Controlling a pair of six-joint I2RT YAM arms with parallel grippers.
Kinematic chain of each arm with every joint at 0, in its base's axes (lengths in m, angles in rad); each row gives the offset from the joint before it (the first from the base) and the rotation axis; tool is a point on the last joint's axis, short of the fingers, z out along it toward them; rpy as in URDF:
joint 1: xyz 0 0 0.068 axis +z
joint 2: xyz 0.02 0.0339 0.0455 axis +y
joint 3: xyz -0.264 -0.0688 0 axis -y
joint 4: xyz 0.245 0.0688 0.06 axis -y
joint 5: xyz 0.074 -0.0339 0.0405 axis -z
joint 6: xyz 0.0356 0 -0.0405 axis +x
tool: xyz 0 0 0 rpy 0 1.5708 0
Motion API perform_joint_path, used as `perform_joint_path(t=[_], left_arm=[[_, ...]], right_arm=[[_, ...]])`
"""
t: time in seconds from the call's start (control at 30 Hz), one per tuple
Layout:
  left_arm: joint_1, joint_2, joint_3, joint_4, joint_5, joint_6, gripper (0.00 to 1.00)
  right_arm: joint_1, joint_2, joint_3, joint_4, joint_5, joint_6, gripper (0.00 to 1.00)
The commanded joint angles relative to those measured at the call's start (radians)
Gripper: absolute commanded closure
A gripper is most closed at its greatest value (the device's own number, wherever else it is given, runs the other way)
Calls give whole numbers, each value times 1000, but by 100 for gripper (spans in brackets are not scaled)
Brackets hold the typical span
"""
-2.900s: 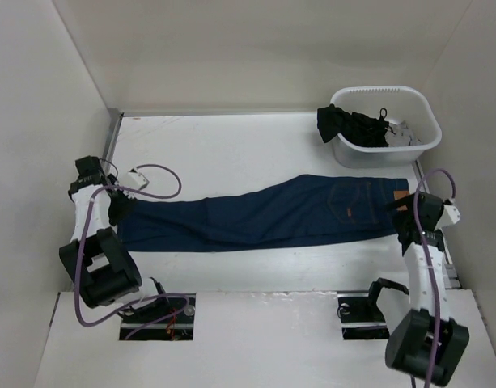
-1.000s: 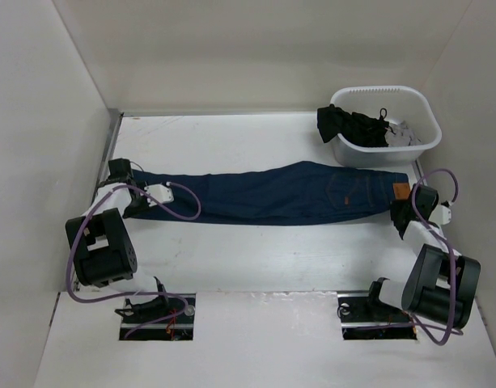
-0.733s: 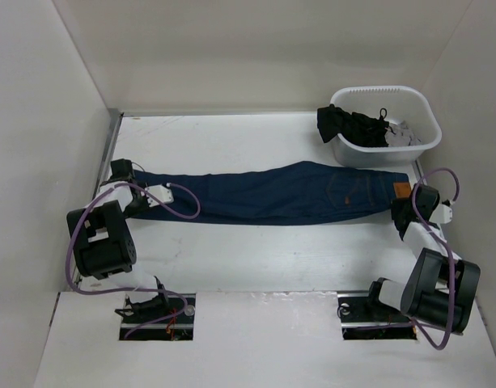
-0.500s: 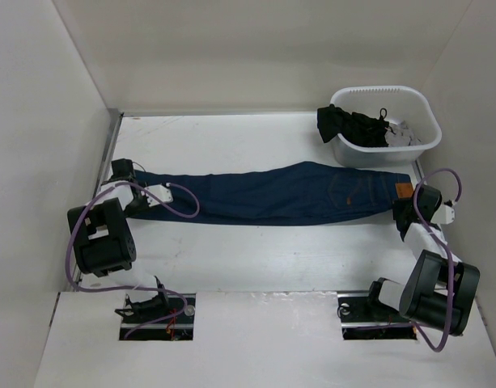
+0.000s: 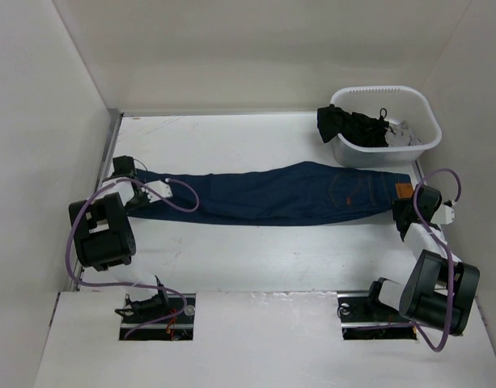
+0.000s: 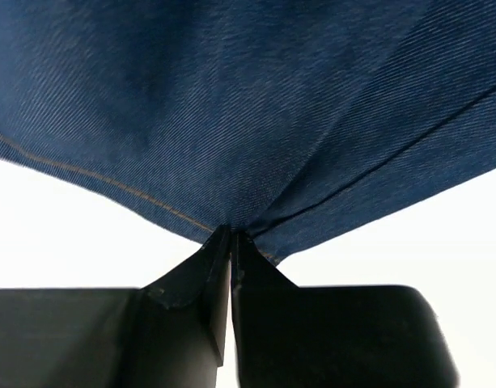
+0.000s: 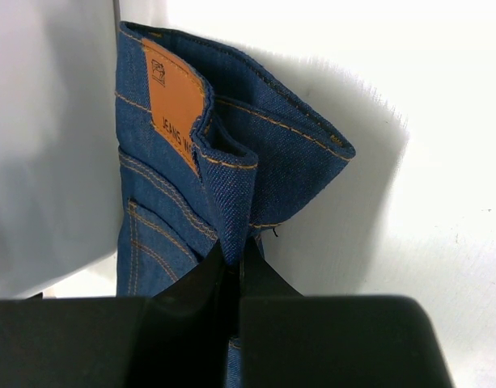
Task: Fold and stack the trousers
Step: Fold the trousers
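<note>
The dark blue trousers point(image 5: 272, 194) lie stretched out left to right across the white table, legs to the left and waist with its tan patch point(image 5: 402, 191) to the right. My left gripper point(image 5: 134, 192) is at the leg ends; in the left wrist view its jaws point(image 6: 231, 238) are shut, pinching the hem edge of the trousers point(image 6: 231, 121). At the waist end is my right gripper point(image 5: 402, 212), which in the right wrist view point(image 7: 234, 250) is shut on a fold of waistband denim below the tan patch point(image 7: 175, 101).
A white basket point(image 5: 424, 109) holding black garments point(image 5: 357, 128) stands at the back right, just behind the waist end. Walls close in on the left, back and right. The arm bases sit at the near edge.
My left gripper's jaws have closed on the leg hem. Before that, both arms shifted the trousers toward the back of the table. The right gripper's jaws have closed on the waistband.
</note>
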Motion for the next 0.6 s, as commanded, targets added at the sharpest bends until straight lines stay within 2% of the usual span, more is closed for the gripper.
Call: perform_joint_path(t=[0.0, 0.2, 0.33, 0.47, 0.57], left_arm=[[18, -24, 69, 21, 9, -11, 100], [92, -168, 117, -132, 83, 61, 100], [158, -236, 62, -226, 78, 152, 100], [183, -268, -56, -191, 53, 220, 100], [175, -274, -137, -91, 43, 229, 94]], right_arm=[[-4, -2, 0, 38, 8, -12, 100], [-9, -13, -13, 25, 11, -18, 100], [-12, -5, -11, 16, 19, -36, 100], [-12, 13, -6, 7, 22, -41, 100], [-9, 21, -8, 7, 23, -44, 100]])
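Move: The left gripper already pinches the near corner of the trousers' leg hem, close above the table. The left table edge runs about 14 cm to its left; the hem's far corner is some 13 cm ahead and 3 cm right, the trousers' middle roughly 50 cm right and 6 cm ahead. The right gripper holds the near side of the waist, with the leather patch about 7 cm ahead and 2 cm right, and the left table edge roughly 112 cm to its left. Keep the left gripper shut on the hem corner and lift it quickly about 7 cm while carrying it left towards the left table edge; then swing back towards the base, ending some 5 cm behind the start and dipping again by roughly 3 cm. Hold the waist with the right gripper, letting it sink only slightly. ##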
